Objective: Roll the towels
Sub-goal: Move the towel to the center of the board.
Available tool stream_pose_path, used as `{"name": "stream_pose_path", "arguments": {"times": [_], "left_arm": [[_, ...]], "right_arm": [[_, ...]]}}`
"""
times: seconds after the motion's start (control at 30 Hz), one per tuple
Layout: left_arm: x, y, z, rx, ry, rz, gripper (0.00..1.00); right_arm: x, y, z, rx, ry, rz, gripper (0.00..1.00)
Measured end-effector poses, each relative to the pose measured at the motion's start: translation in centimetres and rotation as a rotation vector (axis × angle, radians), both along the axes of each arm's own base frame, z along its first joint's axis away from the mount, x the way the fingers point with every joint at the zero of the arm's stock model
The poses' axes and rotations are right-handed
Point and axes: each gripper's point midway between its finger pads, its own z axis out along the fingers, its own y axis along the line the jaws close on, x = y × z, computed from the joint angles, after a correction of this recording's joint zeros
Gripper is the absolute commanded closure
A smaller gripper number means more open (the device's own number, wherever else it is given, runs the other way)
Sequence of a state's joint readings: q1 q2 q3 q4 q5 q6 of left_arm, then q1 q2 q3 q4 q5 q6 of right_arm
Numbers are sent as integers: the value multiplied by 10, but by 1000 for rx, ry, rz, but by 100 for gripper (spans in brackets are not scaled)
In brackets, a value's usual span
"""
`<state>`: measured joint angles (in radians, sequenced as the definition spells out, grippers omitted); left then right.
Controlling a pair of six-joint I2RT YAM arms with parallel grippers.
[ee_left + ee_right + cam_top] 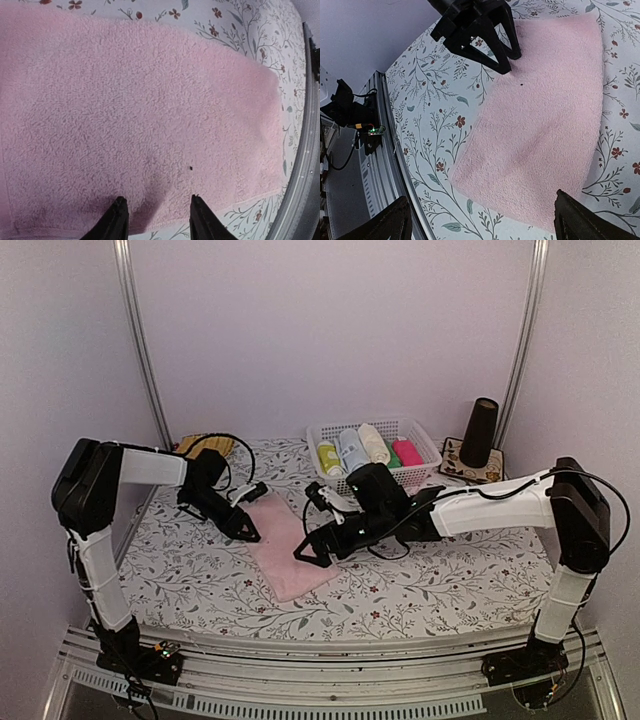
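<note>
One pink towel (290,562) lies flat on the flowered tablecloth, between the two arms. My left gripper (250,533) is low at its far-left edge. In the left wrist view the black fingertips (118,216) hover just over the pink towel (150,100) just inside its hem, partly apart, with flat cloth beneath them. My right gripper (312,556) hovers over the towel's right side, wide open and holding nothing. The right wrist view shows the pink towel (545,115), its near corner, and the left gripper (511,61) at the far edge.
A white basket (425,437) at the back holds several rolled towels: yellow-green, light blue, cream, green and magenta. A black cone (481,430) stands on a patterned mat at the back right. A tan object (205,445) lies at the back left. The table's metal rail (380,150) runs close by.
</note>
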<state>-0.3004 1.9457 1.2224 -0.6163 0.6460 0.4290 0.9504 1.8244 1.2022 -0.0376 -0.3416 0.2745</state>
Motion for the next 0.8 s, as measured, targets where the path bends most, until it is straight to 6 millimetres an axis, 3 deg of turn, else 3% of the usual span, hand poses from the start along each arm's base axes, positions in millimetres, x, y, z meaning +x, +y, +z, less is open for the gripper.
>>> {"name": "stream_pose_path", "arguments": {"times": [0.17,0.37,0.6,0.73,0.8], "left_arm": [[14,3,-19,44,22,34,58],[41,3,-20,81,-26,57,56],[92,0,-21,130,-149,52,45],[117,-1,-19,153,-220,46,28],[119,-1,-18,153,-230,42,12]], "right_arm": [[-5,-6,-14,-35,15,-4,1],[-9,1,-11,-19,23,21,1],[-10,57,-9,86,72,115,1],[-4,94,-22,133,114,149,1],[-2,108,-30,148,133,158,1]]}}
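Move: The pink towel's middle lies about 7 cm right and 3 cm back from the left hand, some 3 cm below it. From the left hand, the white basket of rolls is about 25 cm ahead and 26 cm right, and the wicker tray 31 cm ahead and 10 cm left. From the right hand, the towel's middle is about 6 cm ahead, 5 cm left and 12 cm down. Left fingers sink onto the towel, drag it forward some 12 cm, then spread; open right hand swings left. ##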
